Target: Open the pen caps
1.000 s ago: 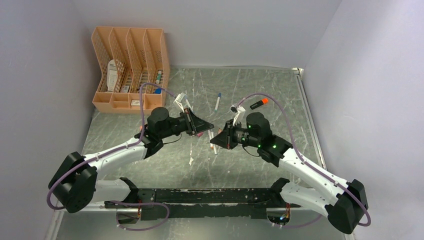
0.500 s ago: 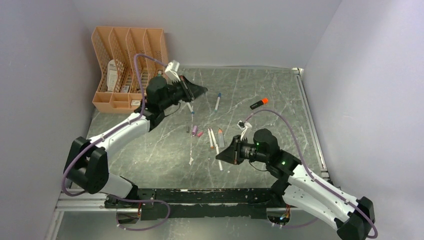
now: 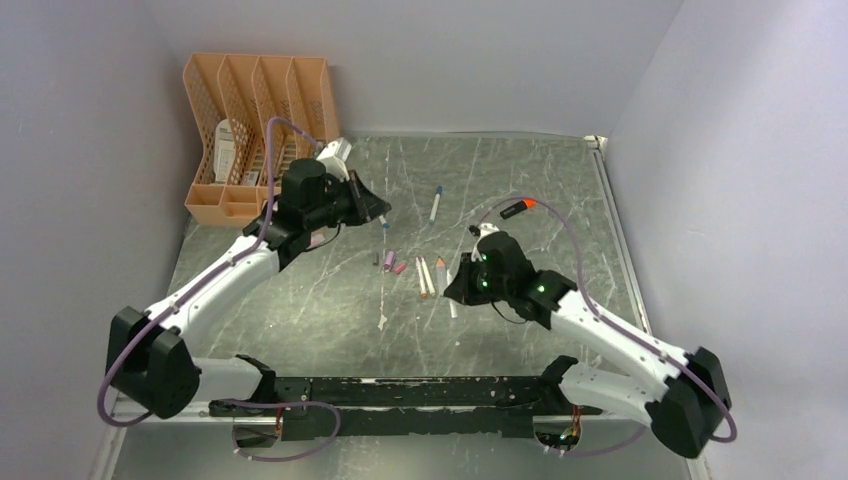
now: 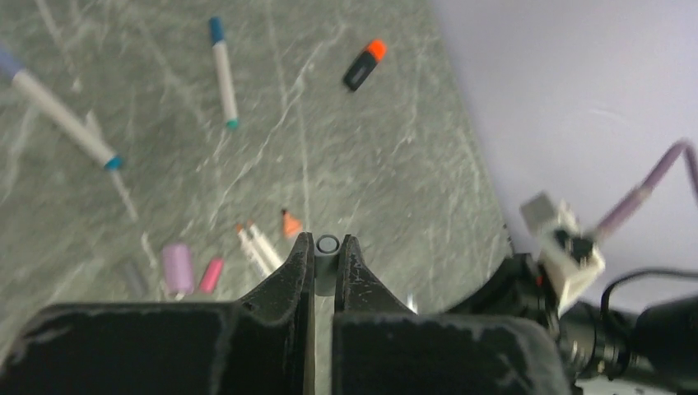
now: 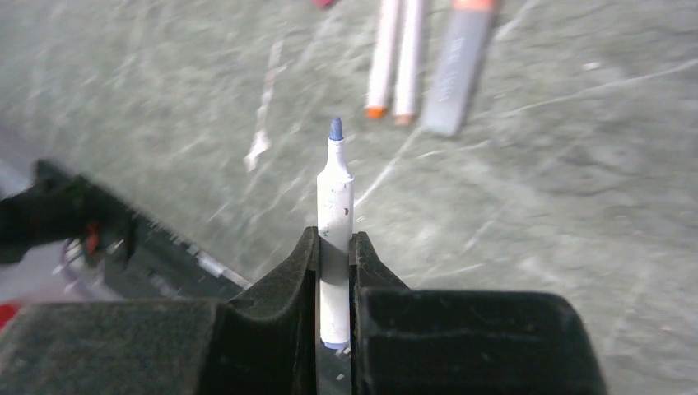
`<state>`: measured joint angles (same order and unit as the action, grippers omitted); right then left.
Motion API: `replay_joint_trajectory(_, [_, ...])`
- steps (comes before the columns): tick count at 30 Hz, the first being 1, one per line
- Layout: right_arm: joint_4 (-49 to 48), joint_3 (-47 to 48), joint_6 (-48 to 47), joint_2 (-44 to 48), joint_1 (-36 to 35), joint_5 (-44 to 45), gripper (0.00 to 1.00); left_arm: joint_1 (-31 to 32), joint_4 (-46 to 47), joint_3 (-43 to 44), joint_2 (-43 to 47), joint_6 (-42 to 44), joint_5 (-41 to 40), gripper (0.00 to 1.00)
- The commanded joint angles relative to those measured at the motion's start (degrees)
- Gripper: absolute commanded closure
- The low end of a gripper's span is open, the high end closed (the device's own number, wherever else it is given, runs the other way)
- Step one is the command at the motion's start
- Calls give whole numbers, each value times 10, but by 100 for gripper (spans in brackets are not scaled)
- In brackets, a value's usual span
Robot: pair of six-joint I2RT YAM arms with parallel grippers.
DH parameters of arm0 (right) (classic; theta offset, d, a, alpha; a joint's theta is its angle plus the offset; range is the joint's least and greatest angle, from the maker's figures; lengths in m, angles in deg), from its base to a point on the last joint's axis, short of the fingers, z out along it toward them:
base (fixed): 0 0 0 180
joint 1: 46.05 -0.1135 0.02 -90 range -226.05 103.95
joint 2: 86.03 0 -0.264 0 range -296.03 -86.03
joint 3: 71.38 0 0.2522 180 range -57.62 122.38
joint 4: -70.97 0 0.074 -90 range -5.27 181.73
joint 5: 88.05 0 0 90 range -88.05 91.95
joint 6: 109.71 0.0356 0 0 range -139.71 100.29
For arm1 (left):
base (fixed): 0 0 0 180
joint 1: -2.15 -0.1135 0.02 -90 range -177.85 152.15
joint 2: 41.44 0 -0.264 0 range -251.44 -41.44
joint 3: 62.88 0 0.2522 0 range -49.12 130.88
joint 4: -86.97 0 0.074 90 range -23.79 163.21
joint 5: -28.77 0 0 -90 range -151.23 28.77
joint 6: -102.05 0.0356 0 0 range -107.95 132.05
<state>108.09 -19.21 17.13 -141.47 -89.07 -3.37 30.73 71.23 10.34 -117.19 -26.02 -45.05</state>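
Observation:
My left gripper is shut on a small grey-blue pen cap, held above the table at the back left. My right gripper is shut on a white pen barrel whose bare blue tip points away, low over the table right of centre. Loose on the table between the arms lie a purple cap, a pink cap and a grey cap. A pen with a blue cap lies further back.
Two uncapped white pens with orange tips and a grey barrel lie beside the loose caps. A black marker with an orange end sits at the back right. An orange desk organiser stands at the back left.
The two grippers were close together at mid-table a second ago. They have parted: the left swung to the back left with the cap, the right drew back with the pen.

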Motion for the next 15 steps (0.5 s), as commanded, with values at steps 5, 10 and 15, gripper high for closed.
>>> replay_joint_trajectory(5, [-6, 67, -86, -178, 89, 89, 100, -7, -131, -64, 68, 41, -57, 93])
replay_joint_trajectory(10, [-57, 101, -110, -274, 122, 60, 100, -10, -133, -80, 64, 40, -61, 93])
replay_joint_trajectory(15, [-95, 131, -113, -347, 137, 23, 100, -11, -123, -89, 47, 36, -59, 93])
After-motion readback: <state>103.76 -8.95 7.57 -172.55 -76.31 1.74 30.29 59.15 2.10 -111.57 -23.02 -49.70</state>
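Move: For the right hand, which holds the uncapped blue-tipped marker, the free spot just right of the clear orange-tipped highlighter is about 10 cm ahead, 3 cm right and 12 cm down. The highlighter lies 10 cm ahead and 1 cm left, the two white markers 10 cm ahead and 5 cm left. For the left hand with its cap, the free spot beside the grey cap lies roughly 6 cm left, 2 cm back and 24 cm below; the grey cap is 3 cm left and 2 cm back, the purple cap straight left-right level and 3 cm back. Swing the right gripper forward and down, a little right, about 10 cm out and 9 cm lower, to the table beside the highlighter, tipping its fingers further down and turning slightly clockwise, grip kept on the marker. Meanwhile lower the left gripper some 7 cm, drawing it left and back towards the spot beside the grey cap, pitching its fingers down and keeping the cap pinched. ##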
